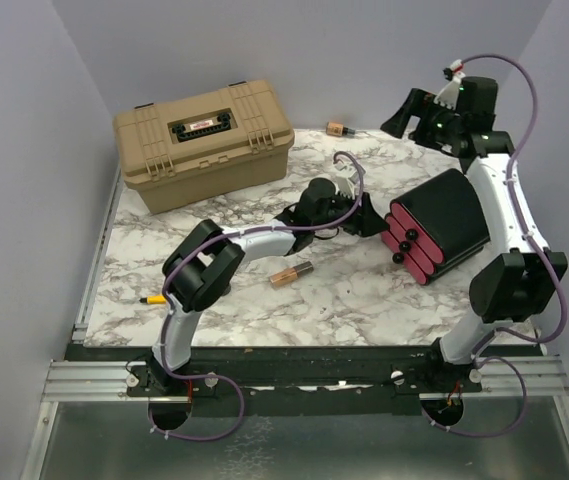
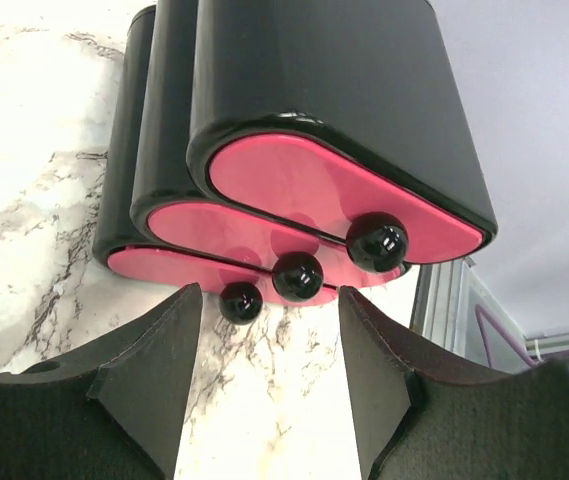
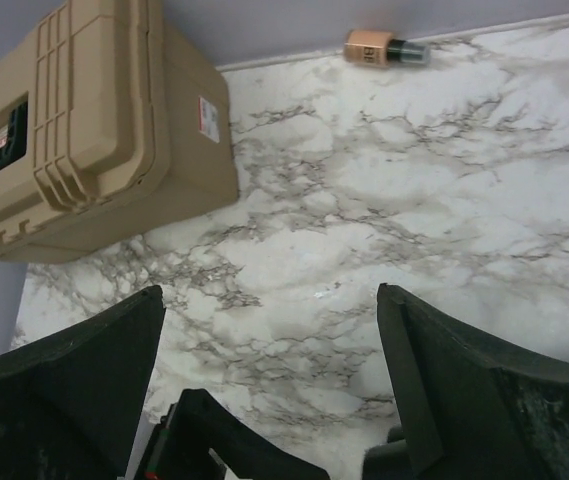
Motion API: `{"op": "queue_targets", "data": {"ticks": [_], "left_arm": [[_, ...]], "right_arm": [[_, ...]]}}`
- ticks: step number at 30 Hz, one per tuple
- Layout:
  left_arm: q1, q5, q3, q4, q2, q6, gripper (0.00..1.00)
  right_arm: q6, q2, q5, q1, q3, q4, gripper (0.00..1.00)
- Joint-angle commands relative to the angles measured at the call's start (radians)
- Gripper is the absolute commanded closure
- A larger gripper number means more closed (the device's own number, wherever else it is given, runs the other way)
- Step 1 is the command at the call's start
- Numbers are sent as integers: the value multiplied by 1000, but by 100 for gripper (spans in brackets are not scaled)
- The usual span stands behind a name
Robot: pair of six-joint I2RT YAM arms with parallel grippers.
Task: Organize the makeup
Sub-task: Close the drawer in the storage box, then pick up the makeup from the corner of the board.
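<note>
A copper lipstick tube (image 1: pixel 291 273) lies on the marble table in front of my left arm. A second copper tube with a dark end (image 1: pixel 339 128) (image 3: pixel 384 48) rests at the table's back edge. My left gripper (image 1: pixel 372 218) (image 2: pixel 269 296) is open and holds nothing. It sits well above the marble, just short of the black knobs (image 2: pixel 297 275) on the pink drawer fronts. My right gripper (image 1: pixel 404 112) (image 3: pixel 269 295) hangs open and empty, high over the back right. Any other makeup is out of view.
The black box with pink drawers (image 1: pixel 444 222) (image 2: pixel 324 90) lies at centre right, its knobs facing the left gripper. A tan hard case (image 1: pixel 202 140) (image 3: pixel 84 130) stands at the back left. A yellow pen (image 1: pixel 151 298) lies near the front left edge.
</note>
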Motion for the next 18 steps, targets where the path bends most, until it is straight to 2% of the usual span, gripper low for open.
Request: {"op": "queue_targets", "data": {"ticks": [1,8,11,15,16,18], "left_arm": [[24,13,-100,25,-118,30,41],[166,-104,-328,30,-339,48,41],[224,-142,-392,14,-420,62,41],[280,-191,-445,-25,-493,89,38],[292,-205,-454,-39,-507,98,38],[322,-218,-462,-63,-525,116,36]], "right_arm": [[44,46,124,101,33,15,7],[119,242,296,238,145,130,7],[138,407,377,275,322,136,7],[113,698,523,308,702,58,7],[105,752,524,311,755,81,7],[105,817,548,312,762,186,8]]}}
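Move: The orange foundation bottle by the back wall lies about 27 cm ahead of my open right hand, some 12 cm to its left and 29 cm lower. The tan toolbox is about 13 cm ahead and 50 cm left; the black storage box, drawers shut, is 9 cm back and 9 cm right. From my left hand, its knobs are level, 8 cm right and 8 cm lower, and the back-wall bottle is about 42 cm ahead and 8 cm left. I send my right hand, fingers still wide open, first left and then mainly forward and down towards the bottle at the back wall, some 16 cm forward and 13 cm left in all. Meanwhile my empty left hand draws away from the drawer knobs, about 18 cm to my left, rising and edging forward, and swings some 25 degrees counter-clockwise with its fingers staying part open. ##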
